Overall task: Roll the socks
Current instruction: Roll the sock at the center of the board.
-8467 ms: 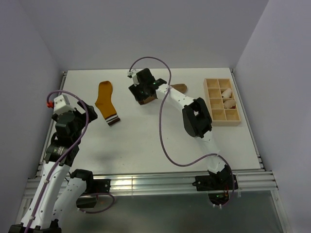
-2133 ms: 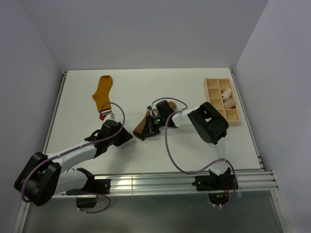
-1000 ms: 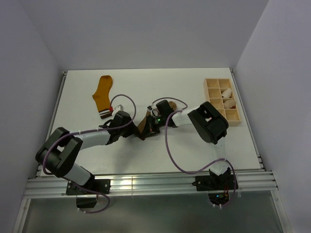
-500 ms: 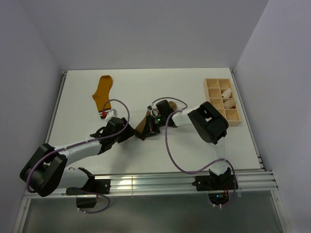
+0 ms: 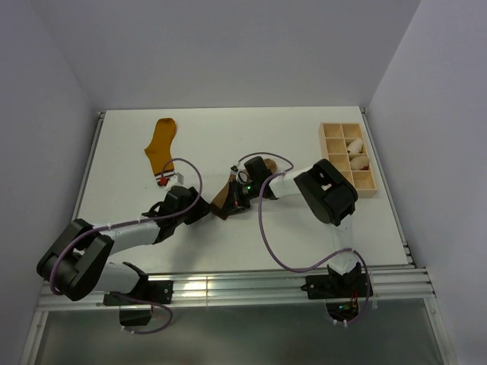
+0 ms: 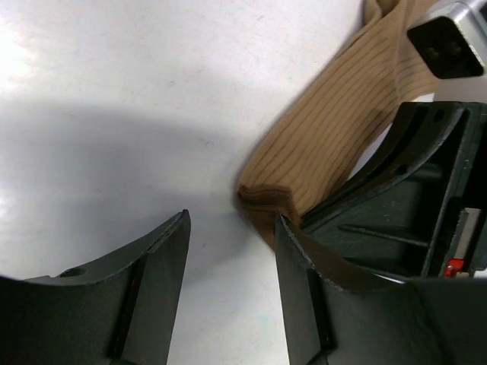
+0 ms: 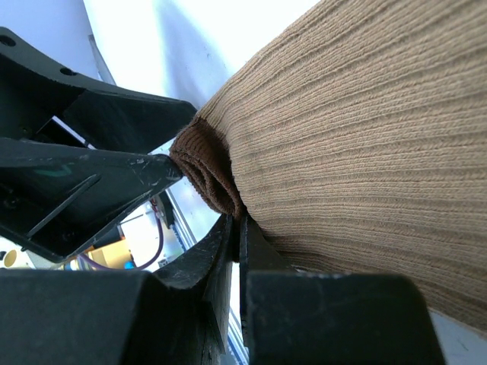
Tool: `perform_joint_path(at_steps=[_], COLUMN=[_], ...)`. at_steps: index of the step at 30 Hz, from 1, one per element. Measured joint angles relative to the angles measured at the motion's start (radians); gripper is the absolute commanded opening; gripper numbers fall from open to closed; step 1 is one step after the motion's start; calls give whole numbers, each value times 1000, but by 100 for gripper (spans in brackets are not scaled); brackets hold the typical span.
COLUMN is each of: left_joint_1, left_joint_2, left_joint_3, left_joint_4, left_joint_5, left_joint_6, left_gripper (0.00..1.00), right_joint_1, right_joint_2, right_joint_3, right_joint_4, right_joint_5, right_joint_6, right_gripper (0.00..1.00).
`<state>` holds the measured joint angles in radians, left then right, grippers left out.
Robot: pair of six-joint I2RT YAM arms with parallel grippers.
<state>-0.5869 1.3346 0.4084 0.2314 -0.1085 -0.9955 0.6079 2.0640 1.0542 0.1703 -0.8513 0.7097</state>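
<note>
The tan-brown sock [image 5: 223, 195] lies mid-table, its dark-brown cuff [image 7: 204, 169] bunched up. My right gripper [image 5: 228, 205] is shut on that cuff, jaws pressed together in the right wrist view [image 7: 240, 222]. The ribbed tan sock [image 7: 365, 114] fills that view. My left gripper [image 5: 208, 211] is open just left of the cuff. In the left wrist view [image 6: 230, 262] its fingers straddle bare table, with the cuff [image 6: 266, 200] just beyond the tips and touching neither. The mustard-orange sock [image 5: 162, 141] lies flat at the back left, apart from both grippers.
A wooden compartment tray [image 5: 348, 191] stands at the back right with small cream-white rolled bundles [image 5: 355, 147] in it. Purple cables loop over both arms near the middle. The table's metal rail runs along the near edge.
Over the earlier frames my right gripper dragged the tan sock from the back to mid-table. My left arm reached in beside the cuff and has barely shifted in the last half second.
</note>
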Motion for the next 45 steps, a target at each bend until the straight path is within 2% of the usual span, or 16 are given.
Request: perform_joint_path(at_steps=[11,19,23,28,29,32,36,38,40,42,45], left_joint_1=[1,1,2,3,3,3,3,3,3,3,3], left_joint_2=[79,127,148,162,165,174,186,189,196,204,217], left_joint_3=[24,51,57,69,75,94,124,142,164,189,224], left_joint_4=[76,94,105,98,93,74,36,8,-27,-60,-109], left_joint_5=[40,44,44,44,44,45,44,43,44,44,44], left_joint_6=[9,6,3,2,3,5,7,12,17,29,47], left_gripper=[46,37,27,8,1,0,0,0,0,0,0], right_joint_1=[0,0,0,0,0,0,2,8,17,36,92], right_joint_2=[0,0,0,-1,-3,-21,-71,-116,-177,-252,-365], right_joint_3=[0,0,0,6,8,8,8,8,4,-6,-32], right_joint_4=[0,-2,-2,-16,-23,-47,-99,-137,-175,-190,-183], right_joint_5=[0,1,1,10,15,45,116,175,252,324,436], right_joint_6=[0,0,0,-8,-14,-37,-89,-134,-183,-235,-323], right_gripper=[1,1,2,6,7,13,32,39,50,56,61])
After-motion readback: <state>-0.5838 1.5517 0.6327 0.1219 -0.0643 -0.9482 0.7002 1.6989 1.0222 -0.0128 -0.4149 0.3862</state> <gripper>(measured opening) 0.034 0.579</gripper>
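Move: Just ahead of the left hand and to its right, about 2 cm farther out, 3 cm right and 1 cm lower, is the free left corner of the brown sock's cuff. The same corner lies some 4 cm left of the right hand and 2 cm ahead, about level with its fingers, which are still shut on the cuff's other corner. The sock's toe is roughly 15 cm ahead and 19 cm right of the left hand; the mustard sock is about 20 cm ahead and 15 cm left of it. Easing forward and right about 4 cm in all, and sinking slightly, the half-open left hand reaches the free corner of the brown cuff and shuts on it, pinching it near the board. Only then does the right hand open, let go of its corner and climb quickly some 7 cm, edging forward and right as it rolls about 35 degrees. ##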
